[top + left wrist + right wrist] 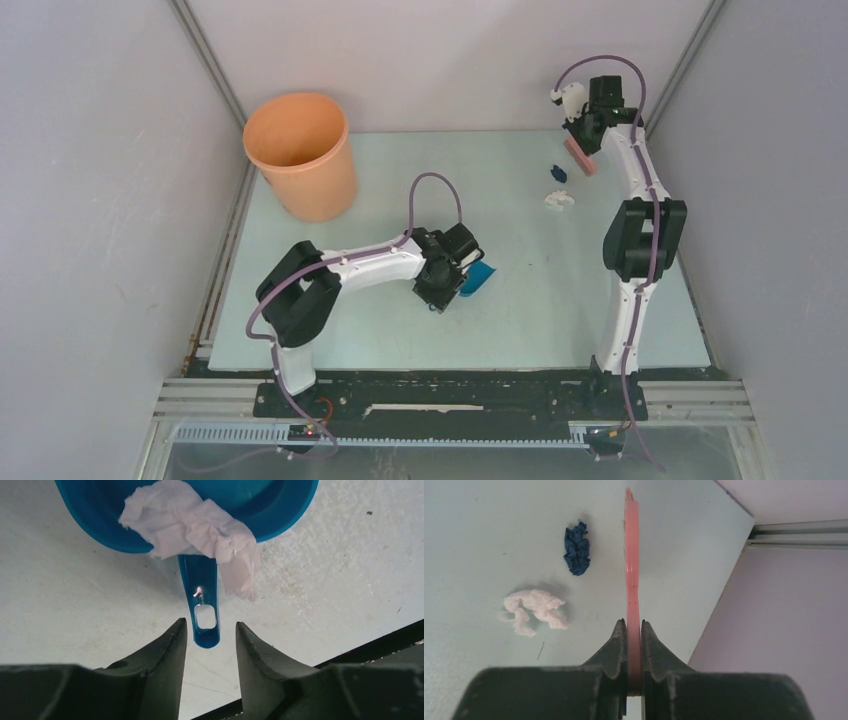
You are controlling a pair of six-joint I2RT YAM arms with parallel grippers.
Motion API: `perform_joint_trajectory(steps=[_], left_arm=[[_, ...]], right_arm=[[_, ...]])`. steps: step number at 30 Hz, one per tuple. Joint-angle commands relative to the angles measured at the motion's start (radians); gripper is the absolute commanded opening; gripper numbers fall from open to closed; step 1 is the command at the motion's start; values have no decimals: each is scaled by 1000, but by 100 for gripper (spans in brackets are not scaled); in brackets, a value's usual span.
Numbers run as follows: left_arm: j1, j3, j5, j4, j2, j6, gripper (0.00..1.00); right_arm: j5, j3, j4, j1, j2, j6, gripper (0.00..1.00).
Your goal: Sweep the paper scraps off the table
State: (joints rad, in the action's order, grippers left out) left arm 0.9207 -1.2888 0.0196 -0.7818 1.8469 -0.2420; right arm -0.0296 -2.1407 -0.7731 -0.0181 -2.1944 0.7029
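Observation:
In the left wrist view a blue dustpan (280, 510) lies on the table (75, 605) with a crumpled white paper scrap (190, 525) draped over its rim. My left gripper (211, 630) is open; the end of the dustpan's handle (204, 600) sits between the fingertips with a gap on each side. From above, the dustpan (479, 278) is mid-table beside the left gripper (447, 283). My right gripper (634, 626) is shut on the pink brush (631, 575), held above the far right corner. A dark blue scrap (577, 550) and a white scrap (534, 609) lie left of the brush.
An orange bucket (300, 155) stands at the far left corner of the table (350, 320). Grey walls and metal rails enclose the table; the right wall (784, 620) is close beside the brush. The two loose scraps (558, 186) lie near the right arm (640, 235).

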Motion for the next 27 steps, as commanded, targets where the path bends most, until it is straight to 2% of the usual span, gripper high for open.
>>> perform_joint_trajectory(steps=[1,4,6,7,12,19,27], left_arm=[[3,-7,-2,69,2,-21,43],[4,-13,14,70,-2,-32,33],[5,-22,35,59,-6,-40,9],[6,-30,45,45,-6,-43,1],[9,-106,55,-114,6,-41,0],[9,-173,-63,-278,44,-56,0],[9,-195,-71,-278,98,-68,0]], right_arm=[[-24,-45,88,15,-24,29,0],[-32,-45,88,50,-41,46,0],[-42,-45,66,72,-55,55,0],[-42,-43,46,82,-57,52,0],[18,48,-41,130,21,-22,0],[163,314,-100,219,205,-108,0],[350,526,-182,313,374,-236,0]])
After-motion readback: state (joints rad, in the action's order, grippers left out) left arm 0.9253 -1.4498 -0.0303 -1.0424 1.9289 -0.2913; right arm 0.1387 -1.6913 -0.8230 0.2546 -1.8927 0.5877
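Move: The dark blue scrap lies about 5 cm left of the right hand, some 1 cm ahead and 15 cm below; the loose white scrap is about 5 cm left and 6 cm back. The dustpan waits roughly 26 cm back and 26 cm left. From the left hand, the dustpan's handle end is 1 cm ahead, 1 cm right and 2 cm below, with the white paper in the pan about 4 cm ahead and 6 cm right. The blue scrap is swept by the brush, still gripped in the right hand, which edges forward, dips about 3 cm, then swings left and back some 20 cm towards the dustpan, turning about 15 degrees counter-clockwise. The dustpan handle is pinched by the closing left fingers, which then rise 2 cm and draw back nearly 3 cm, sinking slightly. ##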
